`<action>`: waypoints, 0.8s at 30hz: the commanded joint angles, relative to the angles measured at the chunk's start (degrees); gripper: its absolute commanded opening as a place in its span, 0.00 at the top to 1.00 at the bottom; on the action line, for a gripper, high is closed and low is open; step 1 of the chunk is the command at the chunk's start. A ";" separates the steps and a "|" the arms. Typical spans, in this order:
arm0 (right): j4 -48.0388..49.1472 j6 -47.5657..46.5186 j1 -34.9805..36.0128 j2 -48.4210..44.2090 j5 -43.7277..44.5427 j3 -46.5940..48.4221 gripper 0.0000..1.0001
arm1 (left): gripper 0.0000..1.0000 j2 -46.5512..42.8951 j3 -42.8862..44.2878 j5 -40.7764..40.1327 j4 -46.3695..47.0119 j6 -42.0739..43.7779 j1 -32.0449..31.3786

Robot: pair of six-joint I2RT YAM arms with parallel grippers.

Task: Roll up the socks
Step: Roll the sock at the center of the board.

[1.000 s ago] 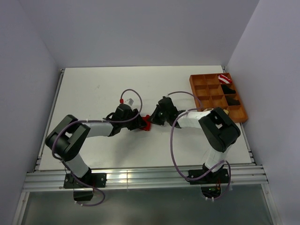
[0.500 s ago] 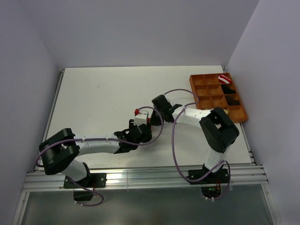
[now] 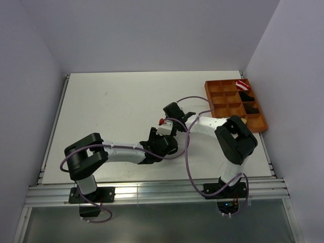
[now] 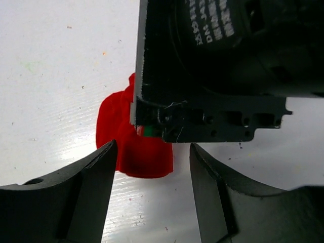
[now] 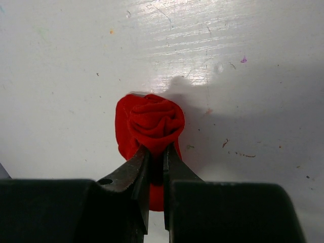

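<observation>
A red sock, only partly rolled, lies on the white table. My right gripper is shut on the near side of the roll, pinching a fold of fabric. In the left wrist view the same red sock shows under the black body of the right gripper. My left gripper stands open just short of the sock, with nothing between its fingers. In the top view the left gripper sits right below the right gripper, and the sock is hidden under them.
An orange compartment tray stands at the back right. It holds a red-and-white striped bundle and black bundles. Purple cables loop over both arms near the table's middle.
My left arm has let go of the sock, pulled back toward the near edge and swung right, its jaws opening. The right gripper has stayed shut on the red sock.
</observation>
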 commanded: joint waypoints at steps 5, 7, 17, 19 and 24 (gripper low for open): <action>-3.05 -0.05 1.05 1.78 1.00 1.25 1.00 | 0.38 7.07 5.62 -4.62 -4.40 -2.25 -0.30; -2.96 -0.14 1.14 1.95 0.91 1.07 1.00 | 0.41 9.09 7.02 -6.28 -5.82 -3.12 -0.39; -1.90 -0.05 1.14 2.57 -0.84 0.72 1.00 | 0.78 11.21 7.21 -6.21 -7.93 -6.28 -0.30; -1.29 0.03 1.05 2.48 -1.54 0.46 0.99 | 0.89 11.04 6.42 -5.86 -8.89 -8.30 -0.30; 2.66 1.09 0.00 1.17 -4.61 -1.56 0.90 | 0.99 9.54 2.47 -2.79 -9.16 -12.61 0.31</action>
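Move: Just ahead of the open left fingers lies the rolled red sock, its middle about 2 cm farther out, 1 cm to the left and some 3 cm below them. The tips of the right gripper, which already pinch the sock, stand roughly 3 cm ahead of the left hand, level with it sideways and about 2 cm lower. From the right hand, the sock's middle is about 1 cm to the left and 1 cm down, level with it fore and aft. Sinking and easing forward by about 2 cm each, the left hand goes in to the near part of the sock, turning some 10 degrees counter-clockwise, then shuts its fingers and pinches the cloth below the right gripper's hold. The right hand stays where it is, its fingers keeping their grip on the roll. ##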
